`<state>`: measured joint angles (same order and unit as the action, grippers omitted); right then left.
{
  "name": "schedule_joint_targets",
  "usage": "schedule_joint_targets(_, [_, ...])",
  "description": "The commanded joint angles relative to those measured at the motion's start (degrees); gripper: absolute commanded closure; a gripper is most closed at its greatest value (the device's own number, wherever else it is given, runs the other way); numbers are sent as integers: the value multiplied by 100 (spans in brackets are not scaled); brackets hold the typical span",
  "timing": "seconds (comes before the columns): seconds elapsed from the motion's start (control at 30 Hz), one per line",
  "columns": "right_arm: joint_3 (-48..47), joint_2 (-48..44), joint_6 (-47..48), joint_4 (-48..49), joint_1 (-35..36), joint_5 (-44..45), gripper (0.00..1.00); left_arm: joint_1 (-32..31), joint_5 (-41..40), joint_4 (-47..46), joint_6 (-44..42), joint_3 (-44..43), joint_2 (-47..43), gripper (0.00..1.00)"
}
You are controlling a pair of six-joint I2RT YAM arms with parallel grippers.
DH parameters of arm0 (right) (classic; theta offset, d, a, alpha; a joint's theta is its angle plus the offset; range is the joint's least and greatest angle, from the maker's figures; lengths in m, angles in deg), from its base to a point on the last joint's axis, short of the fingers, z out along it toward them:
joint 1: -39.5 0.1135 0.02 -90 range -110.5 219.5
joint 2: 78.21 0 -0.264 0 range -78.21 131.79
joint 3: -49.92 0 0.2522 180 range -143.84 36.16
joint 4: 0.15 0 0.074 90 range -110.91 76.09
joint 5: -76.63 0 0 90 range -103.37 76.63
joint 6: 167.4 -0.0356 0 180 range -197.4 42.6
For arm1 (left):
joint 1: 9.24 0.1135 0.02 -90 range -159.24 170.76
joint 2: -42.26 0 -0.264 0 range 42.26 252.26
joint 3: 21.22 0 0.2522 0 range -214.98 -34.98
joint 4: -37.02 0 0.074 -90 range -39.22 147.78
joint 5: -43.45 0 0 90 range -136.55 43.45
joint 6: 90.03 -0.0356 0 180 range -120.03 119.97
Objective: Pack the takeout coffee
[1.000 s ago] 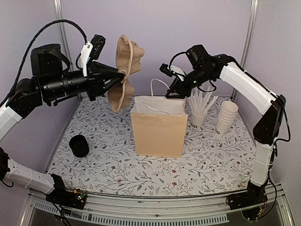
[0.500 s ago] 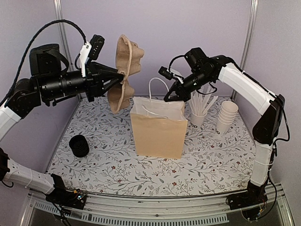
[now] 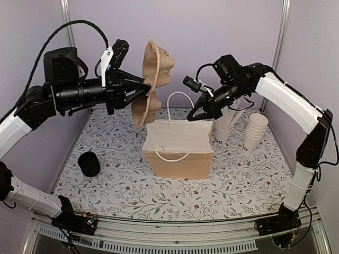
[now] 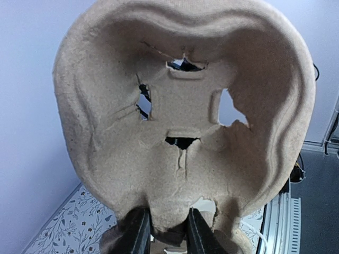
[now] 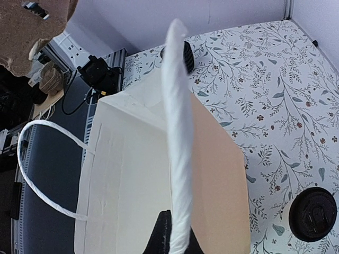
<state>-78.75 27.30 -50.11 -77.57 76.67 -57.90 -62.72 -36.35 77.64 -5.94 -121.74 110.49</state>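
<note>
My left gripper is shut on the middle of a brown pulp cup carrier and holds it upright in the air, above and left of the brown paper bag. In the left wrist view the carrier fills the frame, pinched at its middle by the gripper. My right gripper is shut on the bag's rear white handle and holds the bag's mouth open. No lidded white cup shows in the top view. A round black lid, seen from above, sits on a white cup in the right wrist view.
A black ribbed stack stands at the left of the table. A white cup of straws and a stack of lidless white cups stand right of the bag. The bag's front handle hangs loose.
My left arm has carried the carrier right, toward the bag. My right gripper has pulled the handle, and the bag has tipped back with its mouth wider open.
</note>
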Motion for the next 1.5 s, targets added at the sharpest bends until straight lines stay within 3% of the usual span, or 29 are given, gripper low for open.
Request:
schedule_joint_targets(0.0, [221,-231,124,-98,62,-397,100,-27,458,-572,-307,-140,253,74])
schedule_joint_targets(0.13, [279,-208,134,-125,74,-505,100,-81,889,-718,-259,-143,493,75])
schedule_joint_targets(0.73, [312,-163,363,-348,173,-811,100,-248,1195,-779,-459,443,1133,75])
schedule_joint_targets(1.07, [437,-259,418,-390,225,-737,100,-386,838,-335,-502,843,1162,76])
schedule_joint_targets(1.47, [451,-233,440,-415,276,-645,100,-656,-146,983,-557,458,1745,78])
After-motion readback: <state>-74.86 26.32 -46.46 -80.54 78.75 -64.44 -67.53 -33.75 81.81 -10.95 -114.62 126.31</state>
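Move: The bag's open mouth, where the left hand's cup carrier is headed, lies about 9 cm to that hand's right, level with it fore and aft and some 18 cm below. From the right hand, which pinches the far handle, the mouth's middle is about 4 cm left, 7 cm back and 3 cm down. Also from the right hand, the straw cup stands 14 cm right and 4 cm ahead, and the lidded coffee 10 cm left and 10 cm ahead, both well below. The cardboard carrier, still pinched in the left hand, first swings right over the bag's mouth, then goes mostly down, about 18 cm down and 7 cm right in all, fingers tipping some 25 degrees downward as it enters. Meanwhile the shut right hand keeps hold of the far handle and draws the bag about 4 cm back, under the carrier. ##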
